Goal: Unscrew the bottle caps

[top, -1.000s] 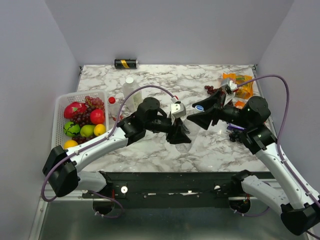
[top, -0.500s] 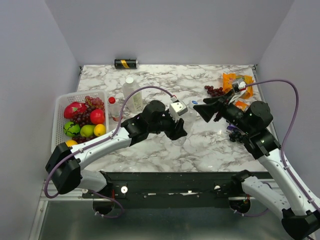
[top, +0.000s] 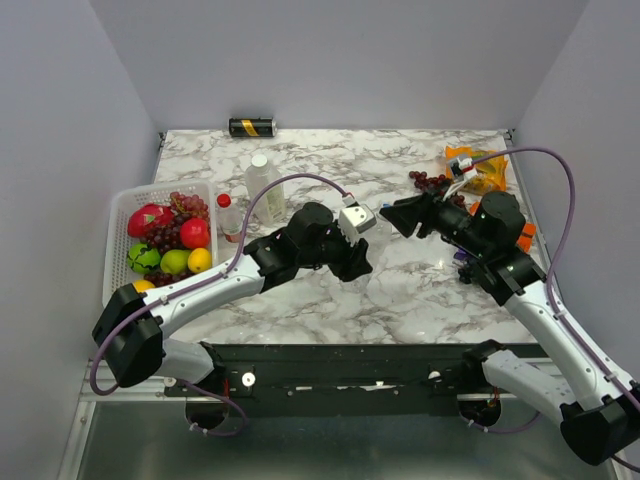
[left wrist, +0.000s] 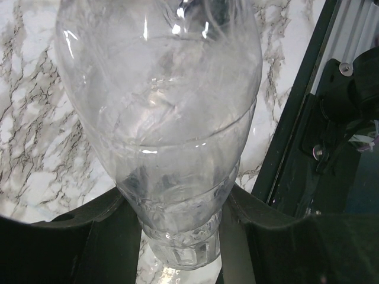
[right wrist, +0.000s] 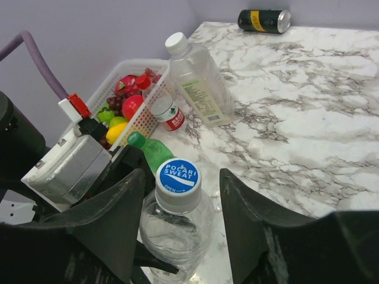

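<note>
My left gripper [left wrist: 180, 234] is shut on the lower body of a large clear bottle [left wrist: 160, 100], and in the top view this gripper [top: 352, 264] sits at mid table. The bottle's blue-and-white cap [right wrist: 179, 182] stands between the fingers of my right gripper [right wrist: 180, 198], which is open with a gap on each side of the cap. In the top view the right gripper [top: 393, 215] points left toward the left one. Behind stand a second large clear bottle with a white cap [right wrist: 198, 86], a small red-labelled bottle [right wrist: 167, 111] and a small green bottle [right wrist: 151, 152].
A white basket [top: 118, 215] of fruit sits at the left edge. A black-and-gold can [top: 252, 127] lies at the back. Dark grapes [top: 425, 180] and an orange packet [top: 482, 166] lie at the back right. The black front rail [left wrist: 296, 118] is close to the held bottle.
My right gripper has turned a little at the bottle's cap, its jaws narrower than before. The left gripper has kept its hold and shifted the bottle slightly.
</note>
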Controlling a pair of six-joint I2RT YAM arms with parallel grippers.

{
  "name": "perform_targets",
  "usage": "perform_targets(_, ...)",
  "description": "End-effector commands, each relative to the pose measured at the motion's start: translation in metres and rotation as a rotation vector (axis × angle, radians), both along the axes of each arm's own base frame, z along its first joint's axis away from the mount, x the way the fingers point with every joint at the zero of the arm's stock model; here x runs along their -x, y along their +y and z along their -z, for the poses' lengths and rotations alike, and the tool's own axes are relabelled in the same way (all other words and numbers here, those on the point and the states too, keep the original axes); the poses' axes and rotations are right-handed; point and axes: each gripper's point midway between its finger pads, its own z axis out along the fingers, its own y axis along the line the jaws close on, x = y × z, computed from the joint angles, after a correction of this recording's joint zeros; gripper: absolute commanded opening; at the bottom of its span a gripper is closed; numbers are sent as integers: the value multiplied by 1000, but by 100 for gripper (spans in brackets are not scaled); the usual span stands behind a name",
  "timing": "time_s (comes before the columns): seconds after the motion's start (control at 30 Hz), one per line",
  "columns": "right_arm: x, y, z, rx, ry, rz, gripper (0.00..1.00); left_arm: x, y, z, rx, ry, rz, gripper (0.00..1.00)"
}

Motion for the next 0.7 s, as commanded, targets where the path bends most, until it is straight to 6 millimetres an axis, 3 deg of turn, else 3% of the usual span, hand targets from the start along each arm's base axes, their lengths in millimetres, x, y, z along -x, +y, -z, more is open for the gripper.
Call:
perform_targets(0.0, 6, 14, -2, -34, 0, -80, 55, -5, -7, -19, 27, -51, 1, 14)
perform_targets(0.27, 12, 26, 1, -53, 13, -167, 35, -3, -7, -22, 32, -59, 21, 14)
perform_targets(0.3, 13, 27, 3, -50, 14, -178, 27, -1, -8, -23, 36, -59, 32, 13)
perform_targets(0.37, 20, 31, 3, -52, 12, -228, 19, 2, -8, -27, 45, -67, 52, 14)
perform_targets(0.43, 28, 37, 1, -58, -39, -301, 13, 14, -11, -38, 95, -68, 132, 15)
perform_targets(0.67, 77, 49, 2, -8, -194, -642, 10, 61, -7, -75, 228, -55, 452, 16)
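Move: The blue-topped cap of the bottle in the left hand already stands between the right hand's open fingers, barely 1 cm to the left of the right hand point; from the left hand it is roughly 8 cm ahead, 5 cm right and 9 cm higher. On the table some 20 cm or more below the right hand, the green bottle is about 32 cm left and 5 cm ahead, the white-capped bottle about 33 cm left and 19 cm ahead. The bottle cap is pinched between the right hand's closing fingers as that hand slides left, about 3 cm in all; once shut on it, the hand draws back a little and swings counter-clockwise, some 15 degrees by the end. The left hand keeps its grip on the bottle, first still, then easing back about 1.5 cm with a slight clockwise turn. ##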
